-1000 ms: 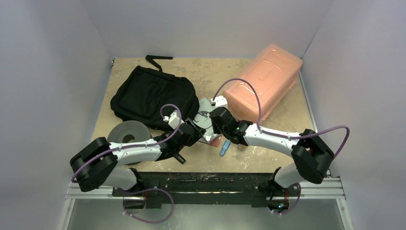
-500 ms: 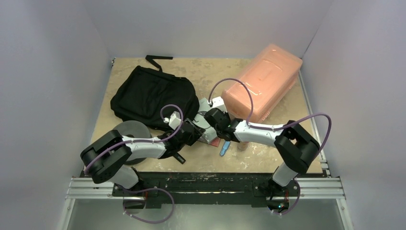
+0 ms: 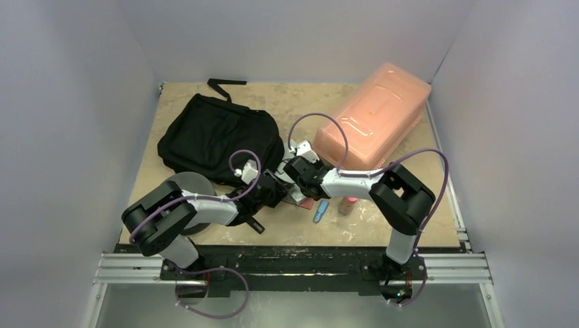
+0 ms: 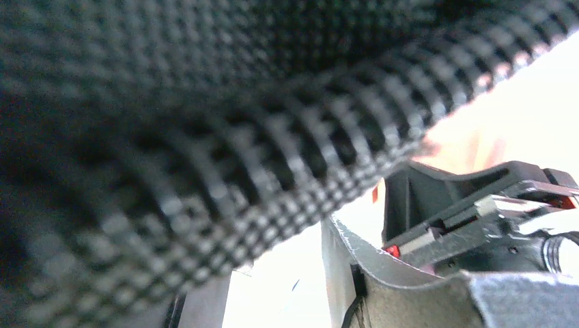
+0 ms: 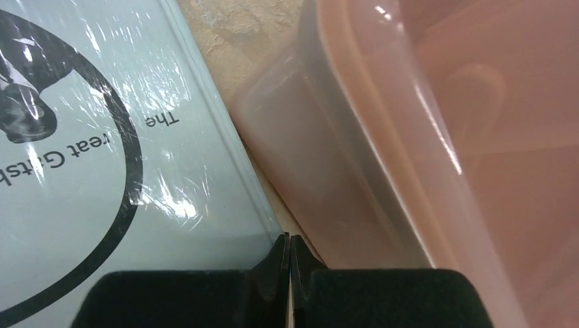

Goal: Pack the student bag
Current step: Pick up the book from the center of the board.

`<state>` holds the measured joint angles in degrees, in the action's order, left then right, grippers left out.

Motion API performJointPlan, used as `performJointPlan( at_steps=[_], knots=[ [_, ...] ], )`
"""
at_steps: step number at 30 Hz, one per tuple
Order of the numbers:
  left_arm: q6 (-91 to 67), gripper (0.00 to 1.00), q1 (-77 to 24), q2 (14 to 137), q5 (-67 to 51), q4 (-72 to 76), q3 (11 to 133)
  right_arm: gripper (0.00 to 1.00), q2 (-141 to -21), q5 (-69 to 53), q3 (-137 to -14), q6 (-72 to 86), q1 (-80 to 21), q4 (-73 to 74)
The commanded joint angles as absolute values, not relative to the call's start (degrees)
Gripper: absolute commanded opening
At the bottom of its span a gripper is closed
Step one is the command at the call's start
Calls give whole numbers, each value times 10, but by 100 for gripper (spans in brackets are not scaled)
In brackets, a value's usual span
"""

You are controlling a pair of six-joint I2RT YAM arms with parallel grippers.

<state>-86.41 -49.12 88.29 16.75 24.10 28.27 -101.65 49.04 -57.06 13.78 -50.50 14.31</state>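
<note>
The student bag (image 3: 217,137), a black fabric backpack, lies flat at the back left. Its woven black fabric (image 4: 191,137) fills most of the left wrist view, draped close over my left gripper (image 4: 273,287). That gripper's jaws stand apart with a bright empty gap between them, at the bag's right edge (image 3: 272,187). My right gripper (image 5: 287,249) is shut, its tips meeting at the corner of a pale blue shrink-wrapped book (image 5: 82,171). Nothing shows between its pads. In the top view it (image 3: 294,171) sits over the book, facing the left gripper.
A translucent pink box (image 3: 374,117) stands at the back right, its wall (image 5: 410,157) just beside the book. A grey foam ring (image 3: 183,187) lies under the left arm. A blue pen (image 3: 320,210) and a small pink bottle (image 3: 347,203) lie near the front.
My right gripper has closed and its tips have shifted slightly right, its elbow swinging inward. The left arm has pushed slightly forward, jaws about as wide as before.
</note>
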Motion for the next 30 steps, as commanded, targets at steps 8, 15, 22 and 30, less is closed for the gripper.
performJointPlan(
  at_steps=[8,15,22,30],
  knots=[
    [-881,50,-483,898,163,251,277,0,-1035,457,-584,122,-504,136],
    [-864,45,-474,940,147,431,261,0,-1035,408,-581,99,-505,117],
    [-861,35,-476,957,160,603,229,0,-1026,360,-574,79,-505,93],
    [-924,0,-479,941,153,616,215,0,-984,323,-576,79,-513,102]
  ],
)
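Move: The Great Gatsby book lies about 4 cm ahead of the left hand and 2 cm to its right, some 2 cm lower. From the right hand, the book is roughly 6 cm to the left, 2 cm back and 3 cm down. The pink box stands about 13 cm right of that hand and 9 cm ahead, its middle a little higher. The black bag is 19 cm left of the left hand and 12 cm ahead, about level. The book's near-left side is what the left fingers close on, from half open to nearly shut, as that hand edges about 1 cm forward and slightly right and rolls some 10 degrees, its left side dipping. On the far side, the right hand's still-shut fingers sink about 1 cm between book and box, shift about 1 cm left and turn slightly counter-clockwise. ##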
